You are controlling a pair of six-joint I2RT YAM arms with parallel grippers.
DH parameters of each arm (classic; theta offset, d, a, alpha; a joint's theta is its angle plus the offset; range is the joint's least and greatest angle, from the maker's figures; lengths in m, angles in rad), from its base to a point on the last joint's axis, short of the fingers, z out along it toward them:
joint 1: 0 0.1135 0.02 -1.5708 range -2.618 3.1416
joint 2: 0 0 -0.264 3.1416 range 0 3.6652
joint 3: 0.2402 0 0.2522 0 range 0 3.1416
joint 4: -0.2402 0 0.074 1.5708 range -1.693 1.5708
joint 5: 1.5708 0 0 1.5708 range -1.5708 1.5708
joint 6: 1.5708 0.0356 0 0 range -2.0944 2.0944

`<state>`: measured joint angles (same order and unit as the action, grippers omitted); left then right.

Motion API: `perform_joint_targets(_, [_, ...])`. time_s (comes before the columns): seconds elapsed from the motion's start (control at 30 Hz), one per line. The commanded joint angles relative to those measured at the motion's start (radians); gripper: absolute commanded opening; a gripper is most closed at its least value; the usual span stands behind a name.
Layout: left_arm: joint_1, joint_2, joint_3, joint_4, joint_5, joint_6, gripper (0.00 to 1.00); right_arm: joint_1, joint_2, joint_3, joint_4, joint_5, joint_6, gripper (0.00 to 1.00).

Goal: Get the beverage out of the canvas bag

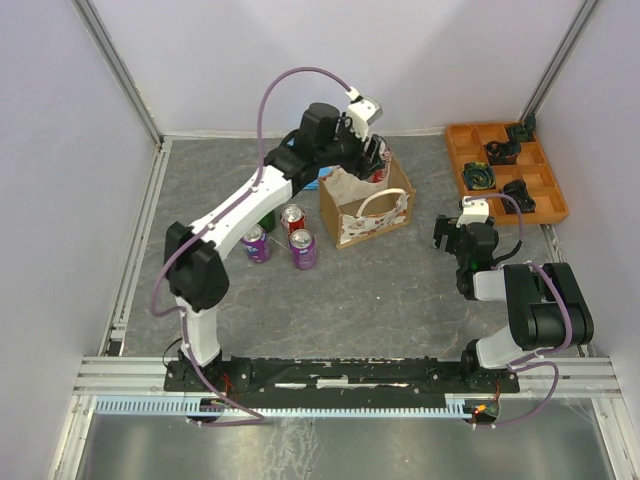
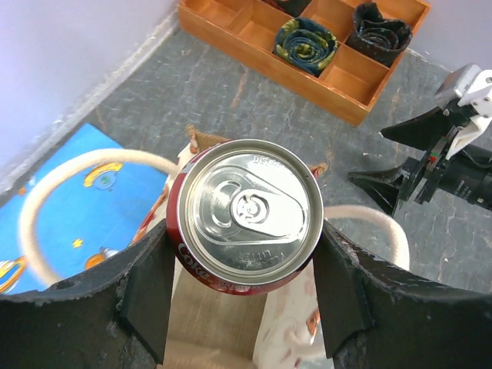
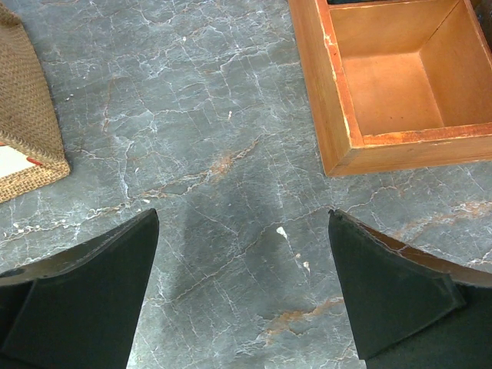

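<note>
A red cola can, the beverage (image 2: 250,211), sits upright between the black fingers of my left gripper (image 2: 244,231), which is shut on its sides. The can hangs over the open mouth of the canvas bag (image 2: 215,323), whose white rope handles (image 2: 46,192) loop out to either side. From above, the left gripper (image 1: 375,155) is at the bag's (image 1: 365,210) far edge with the can (image 1: 379,168) partly showing. My right gripper (image 3: 242,223) stands open and empty low over the grey table, right of the bag (image 3: 27,123).
Two purple cans (image 1: 256,243) (image 1: 302,250) and a red can (image 1: 292,217) stand on the table left of the bag. A blue picture book (image 2: 77,200) lies beside the bag. An orange compartment tray (image 1: 452,150) holding dark items sits at the back right.
</note>
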<state>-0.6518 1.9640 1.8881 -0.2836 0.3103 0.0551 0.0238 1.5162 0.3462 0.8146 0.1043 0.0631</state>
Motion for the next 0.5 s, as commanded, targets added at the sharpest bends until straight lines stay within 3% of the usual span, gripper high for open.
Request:
perform_joint_targets(0.0, [0.009,-0.204,-0.078,0.087,-0.067,0.091,0.03,-0.003,-0.003,0.023,0.042,-0.008,-0.006,0.99])
perform_joint_targets(0.23, [0.013,-0.518,-0.426,0.188,-0.254,0.138,0.03,-0.003,-0.005,0.024,0.042,-0.008,-0.005,0.99])
perform_joint_targets(0.47, [0.052,-0.697,-0.658,0.230,-0.359,0.044,0.03,-0.003,-0.004,0.024,0.042,-0.008,-0.005,0.99])
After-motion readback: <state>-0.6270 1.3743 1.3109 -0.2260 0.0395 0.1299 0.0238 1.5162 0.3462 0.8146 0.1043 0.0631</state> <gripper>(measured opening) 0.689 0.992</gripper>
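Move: The left gripper already holds the last can, just clear above the canvas bag, whose middle lies about 18 cm below and 1 cm ahead, neither left nor right. The can is bound for the drinks already set out: their red can stands some 19 cm left, 3 cm back and 20 below. The near purple can is about 17 left and 12 back, the green bottle 26 left and 4 back. From the idle right gripper, the red can is roughly 45 left, 2 ahead and 2 above. Carry the gripped can left and back with the left gripper, about 13 cm left and 7 back, from over the bag's mouth towards the red and purple cans. Rise some 3 cm early on, then run nearly level and quickly. Turn the hand about 15 degrees counter-clockwise, tipping the fingers up a little, and keep the grip unchanged. ##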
